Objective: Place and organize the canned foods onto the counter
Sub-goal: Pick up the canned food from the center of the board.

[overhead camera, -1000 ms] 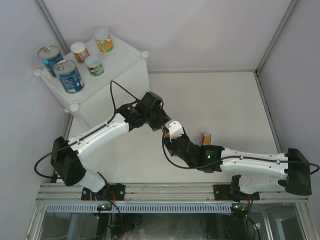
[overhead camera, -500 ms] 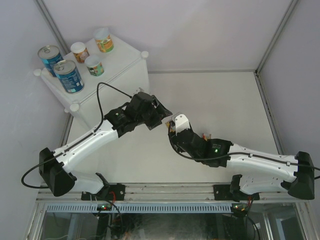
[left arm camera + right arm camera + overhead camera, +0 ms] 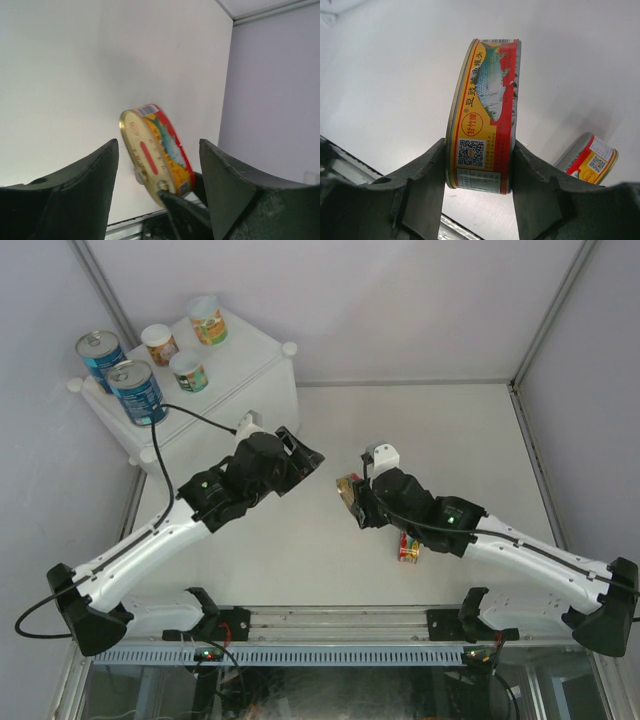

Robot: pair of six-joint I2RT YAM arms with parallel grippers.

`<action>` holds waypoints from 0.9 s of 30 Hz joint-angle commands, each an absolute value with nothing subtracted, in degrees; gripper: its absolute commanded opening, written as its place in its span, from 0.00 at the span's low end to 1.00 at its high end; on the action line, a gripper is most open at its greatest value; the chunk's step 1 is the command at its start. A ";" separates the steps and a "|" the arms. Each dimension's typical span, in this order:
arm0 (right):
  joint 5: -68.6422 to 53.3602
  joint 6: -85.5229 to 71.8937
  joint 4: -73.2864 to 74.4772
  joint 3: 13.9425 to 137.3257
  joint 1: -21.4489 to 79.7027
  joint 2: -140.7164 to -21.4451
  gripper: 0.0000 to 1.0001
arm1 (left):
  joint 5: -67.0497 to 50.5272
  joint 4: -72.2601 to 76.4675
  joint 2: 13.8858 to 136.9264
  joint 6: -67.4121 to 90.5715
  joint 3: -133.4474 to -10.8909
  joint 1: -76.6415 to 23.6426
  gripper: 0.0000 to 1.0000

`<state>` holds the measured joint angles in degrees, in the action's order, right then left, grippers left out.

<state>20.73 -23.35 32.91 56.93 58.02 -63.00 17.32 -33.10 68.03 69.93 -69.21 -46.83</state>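
Note:
My right gripper (image 3: 479,150) is shut on a flat oval red-and-yellow tin (image 3: 482,115), held on edge above the table. The top view has that tin (image 3: 347,490) at mid-table in the right gripper (image 3: 352,496). My left gripper (image 3: 310,457) stands open just left of it, apart from it; its wrist view shows the tin (image 3: 155,150) beyond the open left gripper (image 3: 157,146). A second oval tin (image 3: 409,547) lies on the table by the right arm. On the counter (image 3: 245,360) stand two tall blue cans (image 3: 137,392) and three small cans (image 3: 189,370).
The white counter box fills the far left corner against the wall. Grey walls close the table at the back and right (image 3: 580,390). A metal rail (image 3: 330,625) runs along the near edge by the arm bases. The second tin (image 3: 587,157) lies right of the held one.
The two grippers were together at mid-table; the left one has opened and drawn back to the left. The right gripper has kept the oval tin and shifted slightly right.

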 commanded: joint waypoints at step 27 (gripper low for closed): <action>-2.75 -38.48 19.72 90.00 45.90 -76.62 0.00 | 51.04 -41.46 36.52 51.77 -50.39 -60.29 0.68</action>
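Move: My right hand already holds the fish can. The free part of the white counter's top lies about 22 cm ahead, 22 cm left and 13 cm up. On it, the green-label can stands some 17 cm ahead and 31 cm left, the orange-label can 28 cm ahead and 28 cm left. The last fish can lies 3 cm back and 13 cm right, 17 cm below. From my empty left hand that free part is about 18 cm ahead, 14 cm left and 5 cm up. Still gripping the fish can, I lift my right hand about 13 cm, fast at first, and increasingly carry it left and forward towards the white counter, swinging its fingers up out of their downward slant to point more to the left. My open left hand clears out, some 13 cm left and 6 cm back, rising a little and sinking again, away from the carried can's way. ##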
